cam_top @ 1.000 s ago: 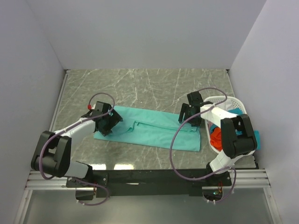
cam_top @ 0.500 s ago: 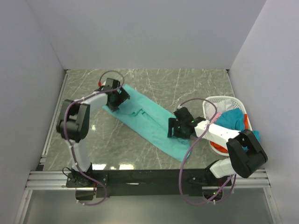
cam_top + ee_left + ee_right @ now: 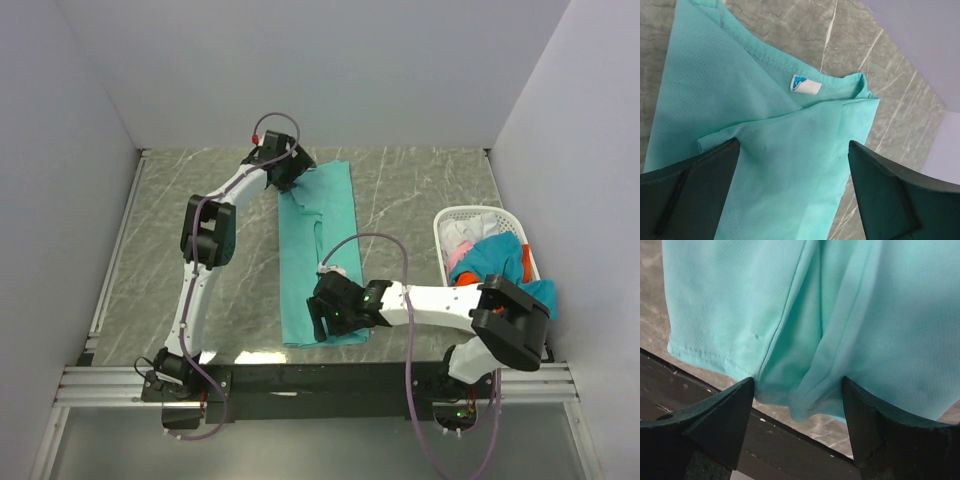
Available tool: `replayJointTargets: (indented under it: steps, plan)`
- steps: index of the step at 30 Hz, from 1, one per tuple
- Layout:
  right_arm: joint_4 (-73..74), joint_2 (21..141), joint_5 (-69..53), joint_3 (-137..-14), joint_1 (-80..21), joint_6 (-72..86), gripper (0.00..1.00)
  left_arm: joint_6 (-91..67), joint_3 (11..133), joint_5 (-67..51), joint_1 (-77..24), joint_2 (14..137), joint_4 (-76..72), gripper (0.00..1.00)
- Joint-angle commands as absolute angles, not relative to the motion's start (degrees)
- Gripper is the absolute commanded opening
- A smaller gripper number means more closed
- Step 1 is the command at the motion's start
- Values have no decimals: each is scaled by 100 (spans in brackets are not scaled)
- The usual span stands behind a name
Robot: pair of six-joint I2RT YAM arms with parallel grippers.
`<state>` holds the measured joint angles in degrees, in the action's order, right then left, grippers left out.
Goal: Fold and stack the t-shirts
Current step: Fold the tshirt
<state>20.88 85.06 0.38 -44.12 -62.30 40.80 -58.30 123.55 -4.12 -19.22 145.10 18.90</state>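
The teal-green t-shirt (image 3: 318, 240) lies folded into a long narrow strip, running from the far middle of the table to its near edge. My left gripper (image 3: 290, 178) is at the far end, over the collar. In the left wrist view its jaws stand wide apart (image 3: 794, 145) above the cloth (image 3: 740, 90), with the white neck label (image 3: 805, 86) ahead. My right gripper (image 3: 325, 320) is at the near end. Its jaws (image 3: 797, 382) are wide apart around a bunched fold of the hem (image 3: 740, 300), not closed on it.
A white lattice basket (image 3: 480, 213) stands at the right edge with blue-teal (image 3: 497, 262), orange-red (image 3: 462, 281) and pale pink (image 3: 457, 243) shirts in it. The black front rail (image 3: 715, 405) lies just below the hem. Grey walls enclose the table.
The shirt has swung from lying crosswise to lying lengthwise. My left gripper went to the far middle and my right gripper came to the near edge, each at one end of it.
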Motion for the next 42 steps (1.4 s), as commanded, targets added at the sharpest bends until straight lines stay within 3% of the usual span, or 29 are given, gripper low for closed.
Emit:
replayJointTargets:
  steps: [1, 16, 22, 25, 32, 42]
  plan:
    - [2470, 8578, 255, -4570, -6503, 4201, 78, -6020, 12120, -404, -1934, 15047, 2584, 99]
    - [3067, 7823, 1396, -5203, -6618, 4263, 81, -5546, 11971, -932, -1942, 14424, 1969, 99]
    - [3410, 7076, 1986, -5317, -6460, 4342, 89, -5090, 11822, -564, -2021, 13221, 2513, 99]
    - [3647, 6558, 2337, -5239, -6328, 4456, 100, -4905, 11392, -309, -2083, 12386, 2750, 99]
    - [3876, 5083, 2716, -4616, -6074, 4781, 100, -4965, 8910, 350, -2364, 10059, 2725, 99]
    - [3226, 4473, 1390, -3657, -5283, 4290, 99, -6134, 5003, 756, -3216, 7718, 2803, 99]
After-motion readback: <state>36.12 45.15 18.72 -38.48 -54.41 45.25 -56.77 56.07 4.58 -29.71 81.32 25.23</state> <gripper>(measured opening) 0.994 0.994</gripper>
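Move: Both my open hands are down on the turned t-shirt, its long strip running away from me. For my left hand, its middle is about 26 cm back and 6 cm right; the collar end's edge is some 3 cm ahead and 3 cm right. For my right hand, that middle is roughly 23 cm ahead and 1 cm left, the near hem about 5 cm back, straight behind, and the basket some 15 cm ahead and 38 cm right. First I finish drawing the shirt out: my right fingertips ease about 1 cm back on the near end while my left barely shifts right on the collar end. Then both hands lift off, the right rising some 15 cm, swinging about 10 cm right and opening fully. My left, still wide open, arcs up and sweeps about 30 cm back and 6 cm left, sinking again beside the shirt's left edge. ##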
